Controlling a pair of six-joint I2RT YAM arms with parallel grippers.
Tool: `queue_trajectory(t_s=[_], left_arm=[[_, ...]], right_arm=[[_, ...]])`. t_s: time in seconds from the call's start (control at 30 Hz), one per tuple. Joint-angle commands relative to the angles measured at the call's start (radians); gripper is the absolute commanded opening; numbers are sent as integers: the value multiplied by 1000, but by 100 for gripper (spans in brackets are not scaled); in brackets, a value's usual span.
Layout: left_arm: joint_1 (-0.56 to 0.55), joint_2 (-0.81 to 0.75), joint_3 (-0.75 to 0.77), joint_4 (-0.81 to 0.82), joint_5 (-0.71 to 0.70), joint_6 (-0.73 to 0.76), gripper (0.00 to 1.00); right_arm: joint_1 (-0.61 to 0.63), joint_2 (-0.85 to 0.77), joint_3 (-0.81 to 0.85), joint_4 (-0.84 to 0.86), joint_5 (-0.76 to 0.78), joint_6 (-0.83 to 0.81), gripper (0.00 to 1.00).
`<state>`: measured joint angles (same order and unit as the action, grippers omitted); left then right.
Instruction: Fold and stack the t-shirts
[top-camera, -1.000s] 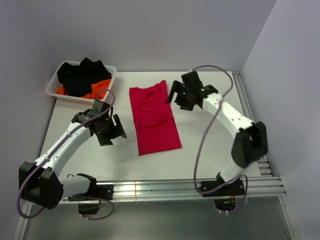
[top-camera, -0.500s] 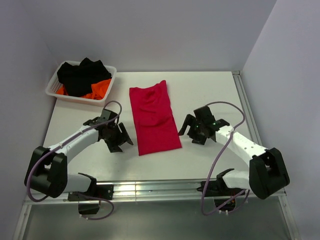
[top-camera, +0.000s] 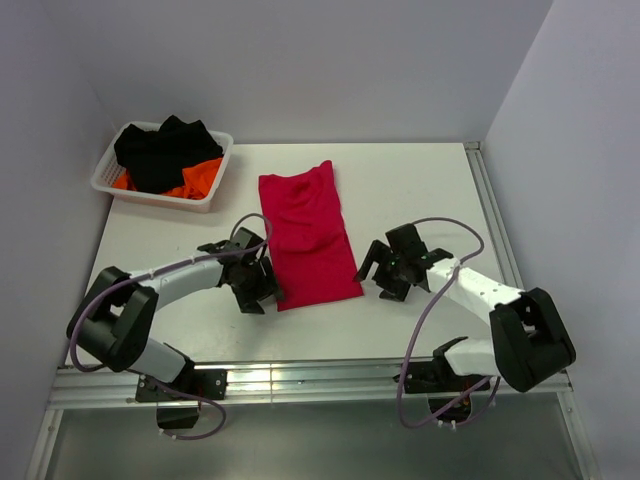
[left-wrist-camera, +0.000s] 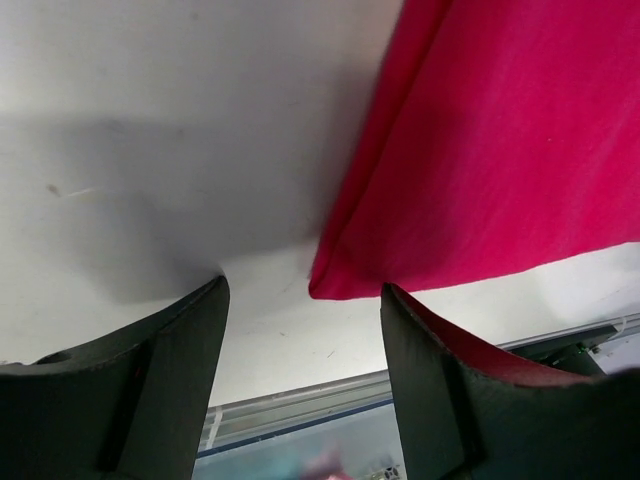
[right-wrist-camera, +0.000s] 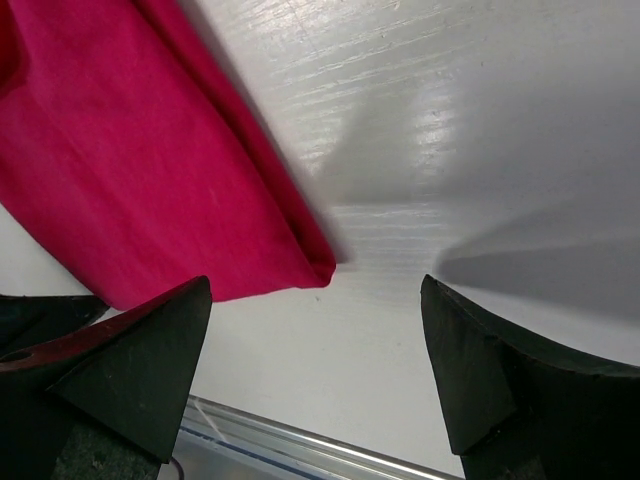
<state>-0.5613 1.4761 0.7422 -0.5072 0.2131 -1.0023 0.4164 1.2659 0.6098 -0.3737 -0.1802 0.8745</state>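
A crimson red t-shirt (top-camera: 308, 238) lies folded into a long strip on the white table (top-camera: 420, 190). My left gripper (top-camera: 262, 290) is open and low at the strip's near left corner. In the left wrist view that corner (left-wrist-camera: 325, 285) lies just ahead of the gap between the fingers (left-wrist-camera: 150, 370). My right gripper (top-camera: 378, 272) is open beside the near right corner. In the right wrist view that corner (right-wrist-camera: 318, 272) lies ahead of the wide gap between the fingers (right-wrist-camera: 500, 370). Neither gripper holds cloth.
A white mesh basket (top-camera: 107, 178) at the back left holds black (top-camera: 160, 148) and orange (top-camera: 200, 177) cloth. A metal rail (top-camera: 330, 372) runs along the near table edge. Walls stand behind and to the right.
Both arms have swung down. The left gripper moved right to the shirt's near left corner; the right gripper moved from the far end to the near right corner.
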Motion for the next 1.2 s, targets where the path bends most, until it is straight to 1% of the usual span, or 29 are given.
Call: queue_trajectory(t_s=[0.0,0.13,0.27,0.33,0.37,0.43,0.47,0.53,0.6,0.63,0.67,0.77,0.8,0.87,0.93,0.97,1.0,1.1,1.17], left_arm=[[-22,16,39,29,-26,-33,68],[-26,35,45,30,-27,-44,66],[-28,44,52,32,-32,-50,63],[-26,53,55,29,-35,-55,61],[-28,55,57,29,-37,-55,61],[-29,61,60,30,-35,-58,58],[-29,62,62,30,-35,-59,57],[-29,67,62,32,-35,-61,56],[-29,69,65,33,-37,-61,54],[-29,70,65,33,-37,-62,53],[-29,73,69,33,-37,-62,52],[-29,81,75,38,-35,-62,40],[-29,85,75,41,-34,-61,34],[-31,90,82,42,-31,-58,26],[-31,92,83,42,-29,-55,17],[-31,89,83,42,-30,-53,12],[-32,79,82,42,-34,-52,7],[-35,53,75,26,-47,-47,0],[-40,36,69,6,-58,-44,0]], right_arm=[[7,44,48,62,-16,0,92],[9,118,82,81,-37,-6,90],[16,165,100,105,-54,-9,86],[18,187,114,105,-62,-11,77],[19,191,116,107,-68,-12,72],[19,199,122,107,-71,-22,69],[21,202,123,102,-73,-25,63],[21,211,128,99,-76,-37,59],[21,217,127,95,-77,-42,46],[21,219,128,93,-79,-45,43],[21,219,125,96,-82,-45,37],[21,217,119,93,-85,-46,20],[19,217,116,91,-87,-49,17],[21,216,117,82,-87,-55,10],[21,207,117,76,-84,-60,6],[21,205,117,65,-82,-62,0],[19,201,120,62,-76,-62,0],[21,175,113,45,-68,-65,0],[21,148,104,30,-64,-60,0]])
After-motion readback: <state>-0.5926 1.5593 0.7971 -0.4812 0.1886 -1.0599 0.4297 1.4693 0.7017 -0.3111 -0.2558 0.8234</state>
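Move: The red t-shirt's near-left corner is some 2 cm to the right of the left fingers, about level with them and 1 cm below. From the right hand, the shirt's near-right corner lies roughly 3 cm left, 1 cm ahead and 2 cm down. The shirt's middle lies about 17 cm ahead and 10 cm right of the left hand, 13 cm ahead and 16 cm left of the right. Bring the right gripper about 3 cm left and forward while sinking 1.5 cm or so, then shut its wide-open fingers to pinch the shirt's right edge just ahead of the near corner. Meanwhile ease the left gripper some 2 cm right and forward, slightly down, and close it fully on the near-left corner, hardly turning either wrist. ##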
